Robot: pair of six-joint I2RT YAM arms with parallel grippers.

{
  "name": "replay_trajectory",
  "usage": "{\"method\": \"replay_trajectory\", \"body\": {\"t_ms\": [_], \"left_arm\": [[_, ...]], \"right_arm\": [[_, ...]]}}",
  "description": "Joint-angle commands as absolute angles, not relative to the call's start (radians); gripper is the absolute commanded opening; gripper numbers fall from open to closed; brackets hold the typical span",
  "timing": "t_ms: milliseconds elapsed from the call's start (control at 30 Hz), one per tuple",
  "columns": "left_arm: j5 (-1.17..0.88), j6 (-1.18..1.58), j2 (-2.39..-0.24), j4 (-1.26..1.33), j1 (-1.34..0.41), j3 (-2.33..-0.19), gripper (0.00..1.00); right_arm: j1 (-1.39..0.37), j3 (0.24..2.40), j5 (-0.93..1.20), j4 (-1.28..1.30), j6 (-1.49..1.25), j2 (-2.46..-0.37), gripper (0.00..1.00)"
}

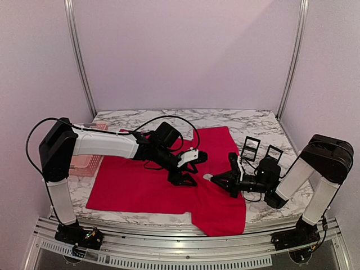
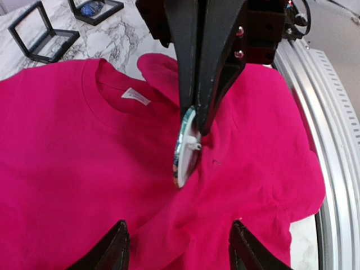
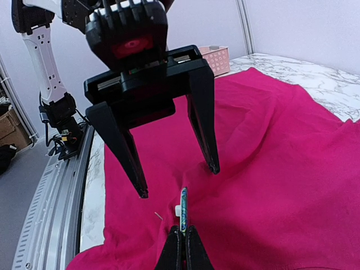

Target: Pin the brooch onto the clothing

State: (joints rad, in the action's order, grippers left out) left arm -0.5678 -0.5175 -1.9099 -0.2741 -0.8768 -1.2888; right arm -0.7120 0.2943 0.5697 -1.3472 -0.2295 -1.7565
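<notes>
The clothing, a bright red T-shirt (image 1: 140, 180), lies spread on the marble table, its white neck label (image 2: 136, 97) showing. The brooch (image 3: 183, 211), a small round disc seen edge-on, is held up in the air over the fabric (image 2: 183, 149). My right gripper (image 3: 183, 243) is shut on its lower rim (image 1: 212, 179). A thin pale pin tip (image 3: 158, 216) shows just left of it. My left gripper (image 3: 179, 181) hangs open just above the brooch, one finger on either side and nothing between them (image 2: 180, 247) (image 1: 193, 169).
Two black display boxes (image 1: 250, 147) (image 1: 274, 153) stand on the marble behind the right arm. A pink plastic basket (image 1: 84, 163) sits at the table's left edge. The metal rail (image 2: 337, 112) runs along the near edge, where the shirt's sleeve hangs over.
</notes>
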Motion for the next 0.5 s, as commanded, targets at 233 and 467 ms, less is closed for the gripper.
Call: {"method": "replay_trajectory", "body": {"t_ms": [233,467], "left_arm": [[-0.61,-0.271,-1.937,0.107,-0.894,-1.191,0.36],[-0.613,-0.249,-1.943,0.151,-0.897,-1.139,0.4]], "right_arm": [[-0.698,0.289,0.669,-1.607,-0.467,-1.81,0.0],[-0.693,0.313,0.67,-1.564,-0.465,-1.791,0.0]]}}
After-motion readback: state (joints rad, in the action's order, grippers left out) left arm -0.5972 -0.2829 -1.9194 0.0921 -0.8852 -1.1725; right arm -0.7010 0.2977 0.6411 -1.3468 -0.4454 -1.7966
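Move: The brooch is held in the right hand's fingertips, standing about 1 cm to the left of that hand's point. From the open left hand it lies roughly 5 cm to the right, level and neither ahead nor back. A ridge of the red shirt runs about 4 cm beneath the brooch. The shirt's neckline label is some 15 cm right of the left hand, 8 cm ahead and 5 cm lower. Left fingers ease 2.5 cm right towards the brooch, partly closing, while the right hand rolls it 15 degrees. ##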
